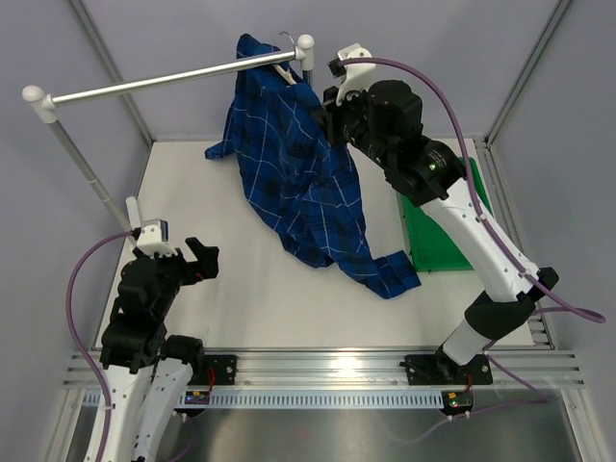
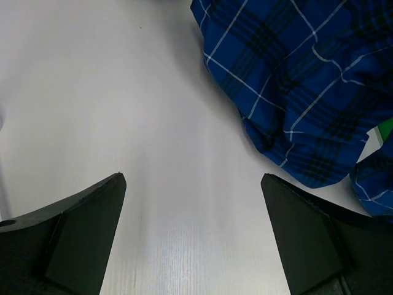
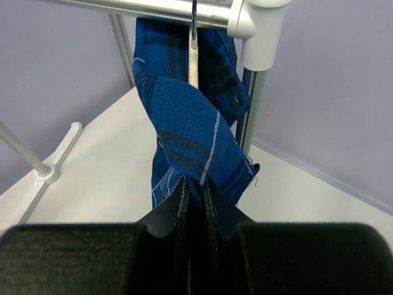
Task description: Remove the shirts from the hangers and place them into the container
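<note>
The dark blue checked shirt [image 1: 298, 173] hangs from the pale wooden hanger [image 1: 286, 69] at the rail's right end, and its lower part trails onto the table. My right gripper [image 1: 322, 111] is up beside the hanger. In the right wrist view the right gripper [image 3: 195, 181] is shut on a fold of the shirt [image 3: 184, 117], just below the hanger [image 3: 193, 64]. My left gripper [image 1: 178, 258] hovers low at the near left. In its wrist view the left gripper [image 2: 193, 178] is open over bare table, with the shirt [image 2: 295, 80] ahead to the right. The green container [image 1: 433, 241] lies right of the shirt, partly under my right arm.
The silver rail [image 1: 164, 82] spans the back on slanted posts [image 1: 77, 164], with a white end cap [image 3: 261, 31] right beside the hanger. A shirt sleeve [image 1: 390, 274] lies next to the container's near corner. Grey walls close in the table's back and sides.
</note>
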`<action>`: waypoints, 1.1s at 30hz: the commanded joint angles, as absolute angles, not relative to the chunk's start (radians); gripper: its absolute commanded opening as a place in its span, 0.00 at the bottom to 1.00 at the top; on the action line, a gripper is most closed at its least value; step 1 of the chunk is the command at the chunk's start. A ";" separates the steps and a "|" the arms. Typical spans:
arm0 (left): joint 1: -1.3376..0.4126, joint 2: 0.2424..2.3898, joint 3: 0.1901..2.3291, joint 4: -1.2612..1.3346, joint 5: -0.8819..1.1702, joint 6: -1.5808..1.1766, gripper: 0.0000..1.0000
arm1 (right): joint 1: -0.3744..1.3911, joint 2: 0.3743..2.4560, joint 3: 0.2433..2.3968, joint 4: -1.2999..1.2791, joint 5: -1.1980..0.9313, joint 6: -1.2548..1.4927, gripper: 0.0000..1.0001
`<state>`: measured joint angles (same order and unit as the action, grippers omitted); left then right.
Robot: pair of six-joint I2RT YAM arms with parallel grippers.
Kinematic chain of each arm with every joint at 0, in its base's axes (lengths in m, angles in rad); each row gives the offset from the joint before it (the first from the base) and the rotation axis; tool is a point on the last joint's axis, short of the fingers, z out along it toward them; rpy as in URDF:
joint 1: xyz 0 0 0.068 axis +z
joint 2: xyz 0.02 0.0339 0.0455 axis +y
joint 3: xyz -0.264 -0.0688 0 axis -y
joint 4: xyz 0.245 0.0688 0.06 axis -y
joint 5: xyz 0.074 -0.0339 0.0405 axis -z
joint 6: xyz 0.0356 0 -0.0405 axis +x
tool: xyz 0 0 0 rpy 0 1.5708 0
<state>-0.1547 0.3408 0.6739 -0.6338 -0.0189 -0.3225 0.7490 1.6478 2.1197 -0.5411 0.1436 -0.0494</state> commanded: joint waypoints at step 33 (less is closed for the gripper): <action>-0.163 0.438 0.762 -0.379 0.342 -0.560 0.99 | 0.902 1.178 0.986 -0.092 -0.081 0.086 0.00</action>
<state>-0.1555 0.3916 0.7292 -0.5091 0.2161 -0.4618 0.8803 1.2285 0.9890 -0.2783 -0.0978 0.0376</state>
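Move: The right hand already grips the shirt at one hanger shoulder; it is bound for the near middle table, some 16 cm back and 46 cm below. From it, the hanger's middle lies about 11 cm ahead, 6 cm left and 4 cm higher, the rack bar's right end 11 cm straight ahead and 6 cm up, the container 4 cm ahead, 37 cm right and 45 cm below. From the left hand, the hanger is roughly 27 cm ahead, 20 cm right and 30 cm up. Shirt and hanger are carried away from the rack in the right hand's unbroken grip, back and down to the near middle of the table, about 28 cm down and 14 cm back, dropping faster later on, while the wrist tips down some 25 degrees and turns counter-clockwise. Late on, the open left hand starts towards the hanger, right and up about 5 cm each, turning slightly clockwise. ##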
